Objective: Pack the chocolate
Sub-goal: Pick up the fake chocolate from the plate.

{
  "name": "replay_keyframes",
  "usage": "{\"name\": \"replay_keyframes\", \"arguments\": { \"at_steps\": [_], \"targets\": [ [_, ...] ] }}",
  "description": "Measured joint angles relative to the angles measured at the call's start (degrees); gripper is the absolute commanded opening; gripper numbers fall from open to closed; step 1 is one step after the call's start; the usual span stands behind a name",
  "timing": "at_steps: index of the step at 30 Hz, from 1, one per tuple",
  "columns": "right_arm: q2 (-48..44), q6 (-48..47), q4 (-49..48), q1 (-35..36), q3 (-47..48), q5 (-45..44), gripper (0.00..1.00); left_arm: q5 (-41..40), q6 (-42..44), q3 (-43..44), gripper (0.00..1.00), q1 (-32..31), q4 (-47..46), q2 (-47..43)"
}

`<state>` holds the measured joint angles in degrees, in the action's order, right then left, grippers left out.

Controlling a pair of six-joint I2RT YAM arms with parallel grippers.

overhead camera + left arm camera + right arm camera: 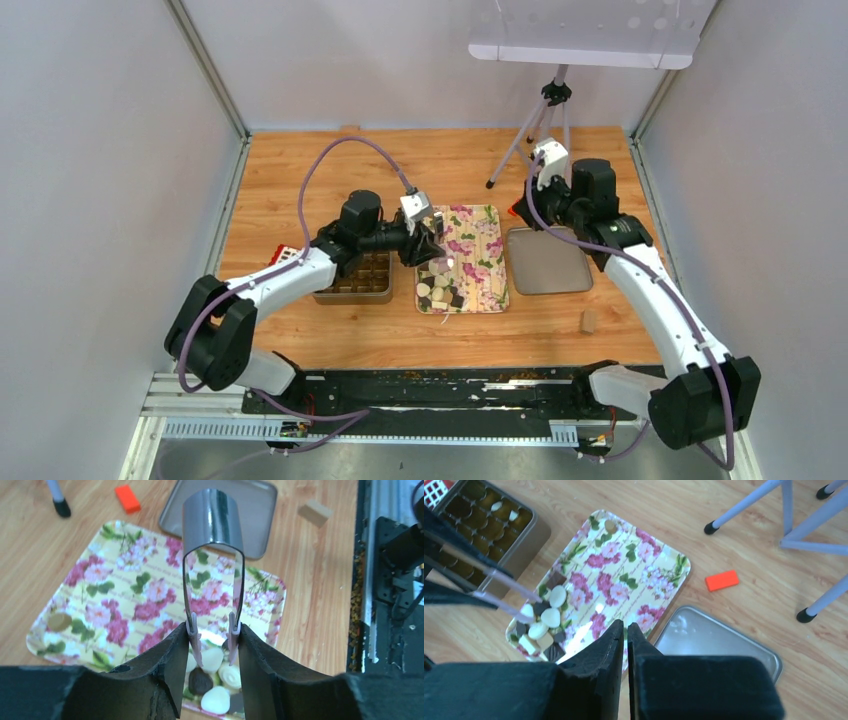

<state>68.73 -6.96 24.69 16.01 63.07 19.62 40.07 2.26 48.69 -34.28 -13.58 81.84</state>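
Note:
The chocolate (441,290) is a heap of white, dark and tan pieces at the near end of a floral tray (478,245). My left gripper (214,636) is shut on silver tongs (212,525). The tongs' pink tips hang slightly apart just above the chocolate (215,677), with nothing between them. In the right wrist view the tongs (506,591) reach in from the left over the chocolate (546,617). My right gripper (626,626) is shut and empty, high above the seam between the floral tray (624,575) and a metal lid (719,640).
A metal box with compartments (365,276) stands left of the floral tray; two pieces lie in the box (489,520). A red block (721,580), a tan block (588,320) and tripod legs (535,125) are on the right.

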Motion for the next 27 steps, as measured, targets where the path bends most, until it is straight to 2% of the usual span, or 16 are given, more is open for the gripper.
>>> {"name": "replay_keyframes", "arguments": {
  "at_steps": [6,13,27],
  "targets": [
    [-4.92,-2.86,3.91,-2.21,-3.93,3.98,0.11,-7.43,-0.33,-4.02,0.47,-0.02,-1.46,-0.09],
    [-5.40,-4.02,5.95,-4.39,-5.40,6.75,0.11,-14.67,-0.68,-4.48,0.50,-0.09,-6.56,2.19],
    [-5.40,-4.11,5.99,-6.10,-6.05,8.87,0.11,-14.10,-0.48,-4.20,0.50,-0.28,-7.34,8.15]
  ]
}}
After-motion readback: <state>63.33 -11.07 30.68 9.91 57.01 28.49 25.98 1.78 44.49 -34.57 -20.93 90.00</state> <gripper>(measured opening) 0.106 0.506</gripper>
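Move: The left hand, holding the tongs with their tips down, has the white oval chocolate about 3 cm ahead, 1 cm to its left and some 15 cm below. Level with the oval and about 3 cm farther left is the brown square chocolate. About 3 cm back from the oval are the dark heart chocolate, 1 cm to its left, and the white heart chocolate, 1 cm to its right. From the right hand the oval is some 4 cm back, 16 cm left and 21 cm below. The left hand lowers the tongs about 7 cm in all towards the white oval chocolate, sinking first, then going some 4 cm forward and a little left while swinging about 15 degrees counter-clockwise, and then sinking straight on. It keeps its hold with the tongs' legs still apart so the tips come close on either side of the oval, while the empty right hand draws back about 4 cm, somewhat down and to the right, its fingers nearly shut. ##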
